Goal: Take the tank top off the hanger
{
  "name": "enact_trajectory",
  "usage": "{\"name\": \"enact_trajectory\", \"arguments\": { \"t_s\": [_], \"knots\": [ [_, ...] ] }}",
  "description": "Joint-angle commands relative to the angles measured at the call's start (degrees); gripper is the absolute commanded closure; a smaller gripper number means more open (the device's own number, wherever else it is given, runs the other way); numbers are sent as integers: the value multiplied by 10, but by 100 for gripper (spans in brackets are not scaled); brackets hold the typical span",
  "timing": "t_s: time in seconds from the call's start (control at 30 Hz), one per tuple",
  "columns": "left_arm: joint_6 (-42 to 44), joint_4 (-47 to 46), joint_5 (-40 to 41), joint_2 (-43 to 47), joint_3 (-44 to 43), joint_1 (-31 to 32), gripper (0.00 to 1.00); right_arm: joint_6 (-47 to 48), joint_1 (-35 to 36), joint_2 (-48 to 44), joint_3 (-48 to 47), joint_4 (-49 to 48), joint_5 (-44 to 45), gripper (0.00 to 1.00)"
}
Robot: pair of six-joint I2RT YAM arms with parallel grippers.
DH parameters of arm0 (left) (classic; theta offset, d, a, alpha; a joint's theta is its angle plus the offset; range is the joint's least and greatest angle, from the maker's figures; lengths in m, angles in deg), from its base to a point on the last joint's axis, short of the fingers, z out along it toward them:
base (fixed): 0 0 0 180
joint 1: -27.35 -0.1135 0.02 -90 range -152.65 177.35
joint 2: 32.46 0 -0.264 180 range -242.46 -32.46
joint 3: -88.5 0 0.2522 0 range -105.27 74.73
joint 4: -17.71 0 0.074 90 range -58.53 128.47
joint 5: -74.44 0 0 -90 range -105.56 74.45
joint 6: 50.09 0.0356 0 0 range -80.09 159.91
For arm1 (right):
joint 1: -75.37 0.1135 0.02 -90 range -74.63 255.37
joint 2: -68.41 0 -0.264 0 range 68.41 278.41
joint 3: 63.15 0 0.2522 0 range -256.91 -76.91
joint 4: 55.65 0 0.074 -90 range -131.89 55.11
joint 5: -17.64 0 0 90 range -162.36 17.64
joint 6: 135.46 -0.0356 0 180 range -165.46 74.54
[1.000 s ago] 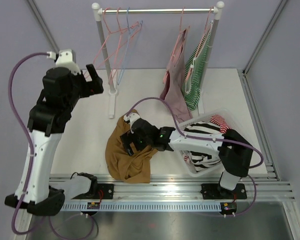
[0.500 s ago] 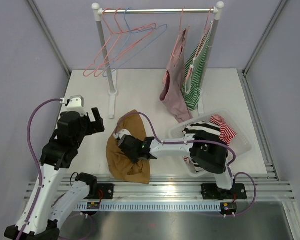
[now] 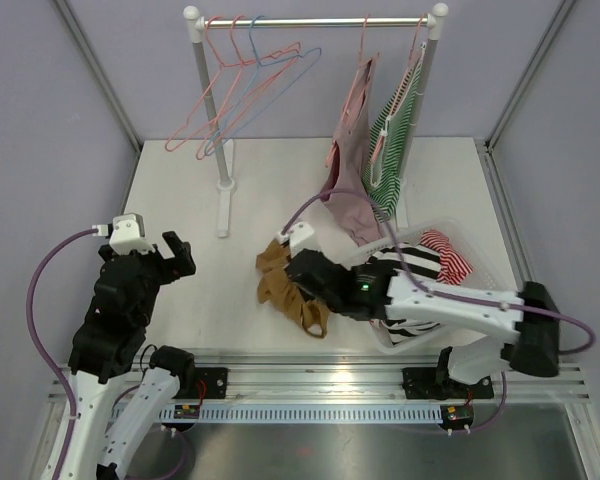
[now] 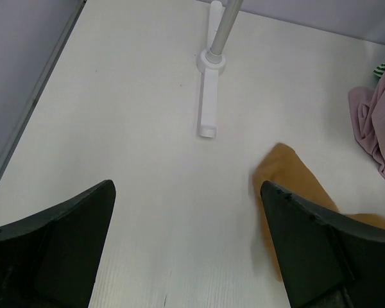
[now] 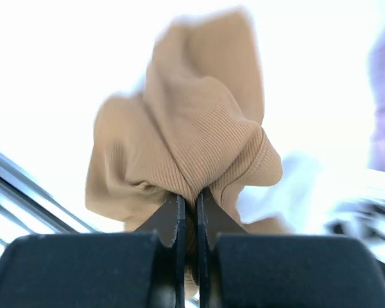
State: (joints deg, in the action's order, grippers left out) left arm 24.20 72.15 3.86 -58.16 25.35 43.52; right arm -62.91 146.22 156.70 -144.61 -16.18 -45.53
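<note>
The tan ribbed tank top (image 3: 292,293) hangs bunched from my right gripper (image 3: 298,268), off any hanger, its lower end near the table. In the right wrist view the jaws (image 5: 188,200) are shut on a fold of the tank top (image 5: 199,122). Pink and blue empty hangers (image 3: 242,88) hang on the rail at the back left. My left gripper (image 3: 177,255) is open over the table's left side, with nothing between its fingers (image 4: 186,215). The tank top's edge (image 4: 294,176) shows to their right.
A pink garment (image 3: 348,185) and a green striped one (image 3: 392,140) hang on the rail's right end. A white basket (image 3: 483,272) with striped clothes stands at the right. The rack's white foot (image 3: 223,195) (image 4: 207,106) lies on the table's back left.
My right gripper shut on the tank top and pulled it up and right, bunching it. My left arm drew back from the rail and sank to the near left, still open.
</note>
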Motion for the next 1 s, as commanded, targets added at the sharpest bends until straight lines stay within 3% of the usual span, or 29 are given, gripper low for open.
{"name": "enact_trajectory", "arguments": {
  "t_s": [0.0, 0.23, 0.47, 0.6, 0.73, 0.87, 0.97],
  "knots": [
    [-3, -35, 12, 3, 3, -1, 1, -27, -1, -151, -9, 57, 134, 100],
    [-4, -35, 12, 4, 3, -1, 1, -83, -3, -329, -80, 237, 256, 100],
    [-4, -34, 15, 3, 3, -1, 1, -272, -4, -361, -148, 525, 385, 100],
    [-5, -36, 14, 2, 3, -1, 1, -365, -13, -343, -163, 605, 415, 100],
    [-4, -35, 10, 2, 3, -1, 1, -332, -76, -321, -140, 586, 402, 100],
    [-3, -34, 11, 4, 3, -1, 1, -199, -181, -324, -38, 386, 248, 100],
    [-4, -35, 12, 6, 3, -1, 1, -188, -250, -319, 62, 292, 117, 100]
  ]
}}
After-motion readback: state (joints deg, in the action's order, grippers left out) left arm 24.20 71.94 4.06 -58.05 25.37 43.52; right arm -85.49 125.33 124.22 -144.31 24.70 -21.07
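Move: My right hand already has the brown tank top pinched. The white basket I'm taking it to has its middle about 29 cm to the right, 5 cm ahead and 10 cm down. In it the black-striped top lies roughly 25 cm right and 5 cm ahead, the red-striped one 34 cm right and 10 cm ahead. The hanging mauve top is some 24 cm ahead, 10 cm right, a little above. From my left hand the basket is about 56 cm right, 4 cm ahead, well below. I swing my right hand up and to the right in a high arc, keeping the brown top pinched: it climbs some 20 cm while crossing towards the basket, then sinks about 10 cm above it, ending about 28 cm to the right. Along the way I turn the hand clockwise some 50 degrees. ##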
